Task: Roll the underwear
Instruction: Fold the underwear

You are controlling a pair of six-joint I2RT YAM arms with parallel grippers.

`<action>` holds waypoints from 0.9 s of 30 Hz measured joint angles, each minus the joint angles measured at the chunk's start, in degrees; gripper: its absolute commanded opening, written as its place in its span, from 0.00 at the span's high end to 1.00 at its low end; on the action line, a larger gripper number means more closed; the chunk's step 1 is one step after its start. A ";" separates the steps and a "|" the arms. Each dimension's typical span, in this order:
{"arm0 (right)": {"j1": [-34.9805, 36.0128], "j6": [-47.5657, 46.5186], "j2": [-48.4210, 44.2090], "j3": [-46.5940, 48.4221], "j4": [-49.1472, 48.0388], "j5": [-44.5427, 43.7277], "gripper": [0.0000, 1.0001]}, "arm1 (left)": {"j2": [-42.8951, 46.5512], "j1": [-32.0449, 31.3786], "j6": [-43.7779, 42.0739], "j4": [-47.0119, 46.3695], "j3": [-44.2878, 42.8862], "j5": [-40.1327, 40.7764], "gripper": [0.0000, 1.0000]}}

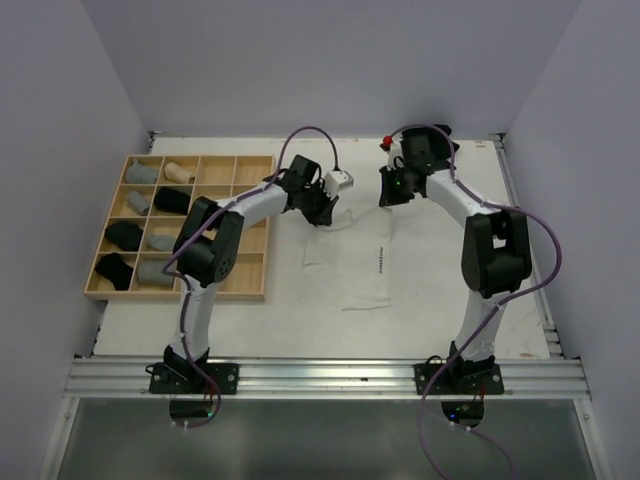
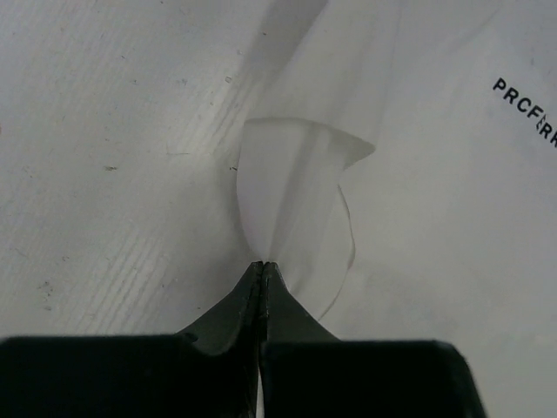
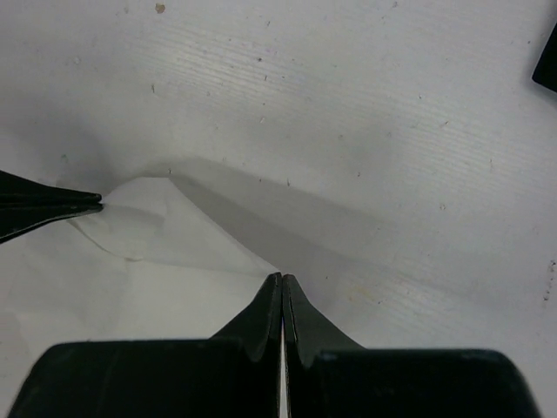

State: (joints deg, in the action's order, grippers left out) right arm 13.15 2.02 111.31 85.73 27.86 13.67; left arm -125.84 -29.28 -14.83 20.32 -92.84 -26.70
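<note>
A white underwear [image 1: 352, 268] lies spread flat in the middle of the table, its waistband print [image 1: 383, 258] toward the right. My left gripper [image 1: 322, 212] is at its far left corner. In the left wrist view the jaws [image 2: 263, 265] are shut on a raised flap of the white cloth [image 2: 291, 187]. My right gripper [image 1: 389, 192] is at the far right corner. Its jaws [image 3: 281, 279] are shut on the cloth's lifted edge [image 3: 165, 231]. Between the two grippers the edge stands a little off the table.
A wooden grid tray [image 1: 180, 293] stands at the left, close beside the left arm. Its left columns hold several rolled garments, among them a grey one [image 1: 143, 173], a beige one [image 1: 179, 172] and a black one [image 1: 124, 235]. White walls enclose the table.
</note>
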 measured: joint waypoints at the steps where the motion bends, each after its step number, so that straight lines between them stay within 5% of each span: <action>1: 0.02 0.09 -0.28 -0.20 -0.04 0.24 1.00 | 0.83 0.00 -0.20 -0.07 0.87 -0.28 1.00; 27: 2.60 2.99 -18.25 -12.72 1.51 2.56 1.00 | 19.28 0.00 -2.86 -2.97 18.43 -7.48 1.00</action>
State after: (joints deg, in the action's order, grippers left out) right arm 15.75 5.02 93.06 73.01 29.36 16.23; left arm -106.56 -29.28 -17.69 17.34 -74.41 -34.17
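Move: My left hand, 2 cm above the table, holds the underwear's far left end; the near left edge it is taken to lies about 12 cm back and 4 cm left. The box's right wall stands 16 cm to its left, 1 cm back. My right hand, about 8 cm up, holds the far right corner; the near right corner lies some 26 cm straight back, with the print 14 cm back and 1 cm left, and the black cloth 17 cm ahead, 16 cm right. I keep both grips shut on the underwear's far edge and carry it back over the cloth, towards the near edges. My left hand climbs about 6 cm as it draws back 7 and turns slightly clockwise; my right hand first slides back almost level, then rises some 5 cm while still coming back, about 7 cm in all. ##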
